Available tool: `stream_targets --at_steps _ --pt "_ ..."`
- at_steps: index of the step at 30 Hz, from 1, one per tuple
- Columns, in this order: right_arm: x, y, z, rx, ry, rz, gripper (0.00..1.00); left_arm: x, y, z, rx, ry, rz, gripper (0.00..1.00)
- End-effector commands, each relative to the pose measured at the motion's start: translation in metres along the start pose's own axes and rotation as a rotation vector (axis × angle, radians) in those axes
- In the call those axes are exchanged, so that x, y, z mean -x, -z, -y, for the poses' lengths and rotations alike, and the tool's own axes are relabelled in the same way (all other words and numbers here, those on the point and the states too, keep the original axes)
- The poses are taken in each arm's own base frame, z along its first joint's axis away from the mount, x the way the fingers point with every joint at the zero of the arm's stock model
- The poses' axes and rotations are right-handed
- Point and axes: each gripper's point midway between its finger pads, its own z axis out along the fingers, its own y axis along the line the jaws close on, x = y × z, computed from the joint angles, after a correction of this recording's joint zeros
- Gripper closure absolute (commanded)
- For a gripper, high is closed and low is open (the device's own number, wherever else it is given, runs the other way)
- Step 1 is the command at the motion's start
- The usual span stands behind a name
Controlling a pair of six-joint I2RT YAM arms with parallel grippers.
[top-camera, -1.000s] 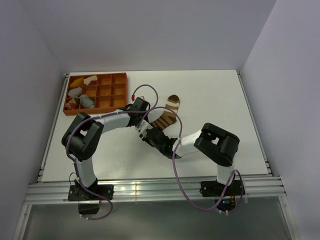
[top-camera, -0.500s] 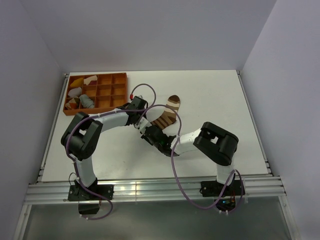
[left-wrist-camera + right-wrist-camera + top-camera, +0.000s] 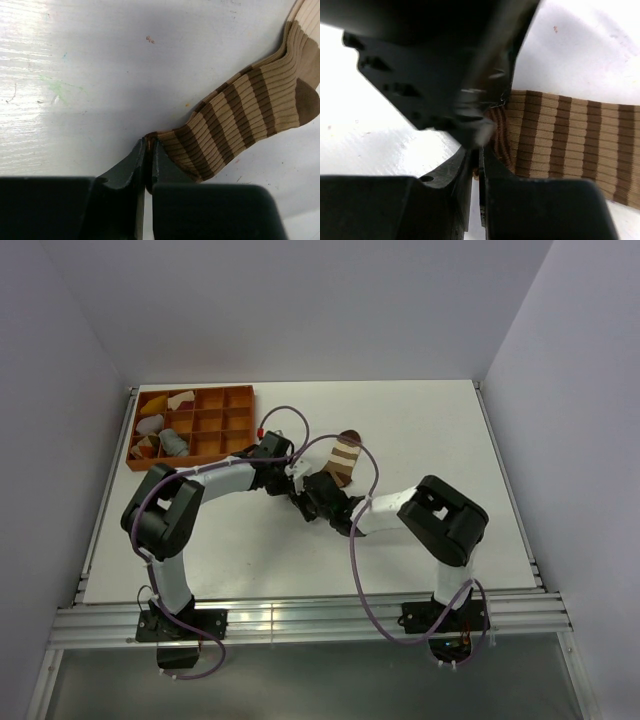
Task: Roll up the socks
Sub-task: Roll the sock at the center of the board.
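A brown sock with tan stripes [image 3: 346, 454] lies flat on the white table near its middle. In the left wrist view, my left gripper [image 3: 148, 146] is shut on the cuff corner of this sock [image 3: 240, 112]. My right gripper [image 3: 479, 156] sits right beside it, its jaws closed to a thin slit on the same cuff edge of the sock [image 3: 570, 137]. The left gripper's dark body [image 3: 435, 60] fills the top of the right wrist view. Seen from above, the left gripper [image 3: 291, 476] and the right gripper [image 3: 312, 490] meet at the sock's near end.
An orange compartment tray [image 3: 215, 400] stands at the back left with a grey bundle [image 3: 173, 443] and yellow and white cloth pieces in its left cells. Purple cables loop over both arms near the sock.
The right gripper has moved up to the sock's cuff and closed on it. The left gripper kept its grip. The sock's near end is now covered by the right gripper and arm, so less of it shows.
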Motion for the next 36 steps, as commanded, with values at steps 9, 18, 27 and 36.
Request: stream_targets --at_steps 9,18,27,36 --pt "-0.032 0.023 0.004 0.225 -0.379 -0.17 1.0 0.034 0.043 -0.013 -0.039 0.161 0.145 0.58" --pt "-0.014 0.035 -0.008 0.485 -0.748 -0.129 1.0 0.042 0.065 -0.004 -0.163 0.232 0.24 0.54" --pt "-0.011 0.044 -0.002 0.537 -1.028 -0.027 1.0 -0.001 0.046 0.009 -0.272 0.272 0.136 0.53" --pt "-0.02 0.045 0.003 0.559 -1.167 -0.009 1.0 -0.021 0.03 0.021 -0.273 0.243 0.098 0.55"
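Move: The sock's gathered cuff is still pinched in the left gripper; from the right gripper, also closed on it, the cuff's middle is about 2 cm ahead and 1 cm left. From the left hand, the sock's toe lies about 12 cm ahead and 14 cm right, and the tray's middle some 15 cm ahead and 23 cm left. From the right hand, the toe is about 16 cm ahead and 12 cm right. Keep the sock cuff pinched in the right gripper and roll that wrist some 70 degrees clockwise, looking along its fingers, swinging them to point left, while drawing the cuff right, then back. Open the left gripper to release the cuff, lift it about 5 cm while moving left, then bring it back and down, then right, fingers open astride the cuff. ##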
